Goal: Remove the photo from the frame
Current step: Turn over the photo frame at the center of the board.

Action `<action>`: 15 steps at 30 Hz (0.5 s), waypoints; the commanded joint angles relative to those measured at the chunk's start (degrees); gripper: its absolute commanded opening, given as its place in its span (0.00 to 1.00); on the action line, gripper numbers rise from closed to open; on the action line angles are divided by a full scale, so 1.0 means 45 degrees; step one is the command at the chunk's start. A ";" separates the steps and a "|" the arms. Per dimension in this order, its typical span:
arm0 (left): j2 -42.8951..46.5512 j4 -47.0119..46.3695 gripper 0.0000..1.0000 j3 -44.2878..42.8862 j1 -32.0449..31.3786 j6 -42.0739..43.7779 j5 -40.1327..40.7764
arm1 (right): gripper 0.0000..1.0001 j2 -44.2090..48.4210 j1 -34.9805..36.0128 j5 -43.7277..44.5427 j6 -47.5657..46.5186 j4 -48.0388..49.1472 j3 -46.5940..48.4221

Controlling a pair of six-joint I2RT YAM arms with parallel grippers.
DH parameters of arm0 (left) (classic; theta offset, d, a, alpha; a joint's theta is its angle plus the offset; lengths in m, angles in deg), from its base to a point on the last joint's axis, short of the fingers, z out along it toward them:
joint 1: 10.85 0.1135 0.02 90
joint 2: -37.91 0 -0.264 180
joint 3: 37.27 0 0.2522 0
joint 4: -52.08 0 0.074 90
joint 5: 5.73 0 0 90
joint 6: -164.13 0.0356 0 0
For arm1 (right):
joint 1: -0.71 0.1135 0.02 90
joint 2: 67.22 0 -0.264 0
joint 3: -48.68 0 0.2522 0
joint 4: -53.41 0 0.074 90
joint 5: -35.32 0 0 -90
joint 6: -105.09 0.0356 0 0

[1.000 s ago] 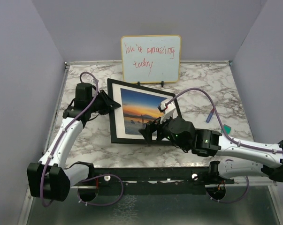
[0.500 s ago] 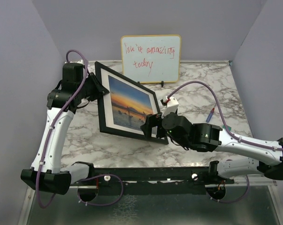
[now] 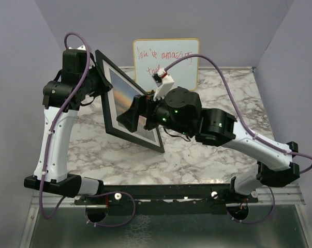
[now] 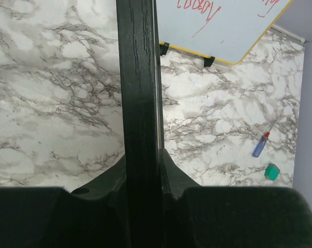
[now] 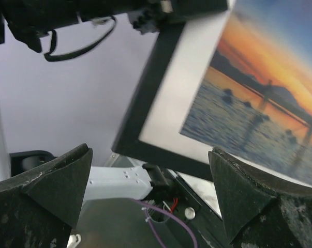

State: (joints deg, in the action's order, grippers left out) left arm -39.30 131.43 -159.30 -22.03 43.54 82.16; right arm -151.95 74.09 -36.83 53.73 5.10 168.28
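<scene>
The thin black frame hangs off the marble table, tipped up steeply on edge with its face towards the right arm. My left gripper is shut on its upper left edge. In the left wrist view the black frame edge runs straight up between the two fingers of my left gripper. The photo, an orange and blue sunset with a white border, sits in the frame. My right gripper is open in front of the photo. Its fingers stand wide near the frame's lower edge, touching nothing.
A whiteboard with red handwriting stands at the back of the table on small black feet. A blue and red screwdriver and a green eraser lie on the marble at the right. Grey walls close in on both sides.
The left arm has lifted the frame from lower down to steeply tilted in the air. The right gripper has risen with it, opened fully and now faces the photo.
</scene>
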 commanded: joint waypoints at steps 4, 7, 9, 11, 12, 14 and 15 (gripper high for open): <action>-0.0428 -0.0463 0.00 -0.0940 -0.0562 0.0683 0.1505 | 0.98 -0.0261 0.0040 -0.1573 -0.1784 0.0683 -0.0710; -0.0425 -0.0462 0.00 -0.0565 -0.0606 0.0814 0.1523 | 0.98 0.1731 0.0059 -0.1636 -0.2529 0.4092 -0.4378; -0.0454 -0.0459 0.00 -0.0428 -0.0654 0.0795 0.1626 | 0.98 0.2559 0.0244 -0.2082 -0.3948 0.5191 -0.5659; -0.0561 -0.0473 0.00 -0.0428 -0.0689 0.0726 0.1737 | 0.98 0.3004 0.0637 -0.1517 -0.5722 0.5912 -0.6951; -0.0621 -0.0480 0.00 -0.0469 -0.0722 0.0724 0.1738 | 0.99 0.3137 0.0742 -0.1069 -0.6477 0.6416 -0.7726; -0.0734 -0.0479 0.00 -0.0472 -0.0790 0.0723 0.1757 | 1.00 0.3314 0.1060 -0.0243 -0.7955 0.7669 -0.9118; -0.0777 -0.0471 0.00 -0.0447 -0.0823 0.0738 0.1758 | 1.00 0.3378 0.1186 0.0096 -0.8409 0.8545 -0.9745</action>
State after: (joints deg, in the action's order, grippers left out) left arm -41.50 131.91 -161.91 -24.50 43.52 85.53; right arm -137.89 77.13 -41.93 31.19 27.99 133.09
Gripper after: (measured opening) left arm 0.223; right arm 0.992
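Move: Hanging steeply tilted from the left gripper, which pinches its raised left edge, the frame has its middle about 15 cm ahead of the right hand, 2 cm left and 24 cm below. Its near upper corner is some 10 cm left of that hand, 1 cm back and 5 cm lower; its near lower corner roughly 4 cm ahead, 9 cm right and 40 cm down. The whiteboard stands about 38 cm ahead, 11 cm right and 30 cm down. From the left hand, the frame's middle lies level ahead, about 8 cm right and 18 cm below. Dropping about 10 cm beside the tilted frame, the right hand heads down towards its near lower corner, after first edging a couple of centimetres left and then coming back right; it also draws back some 3 cm. Its wrist rolls roughly 20 degrees and the empty fingers stay wide open. The left hand keeps its pinch on the raised edge, holding the frame up almost in place. ##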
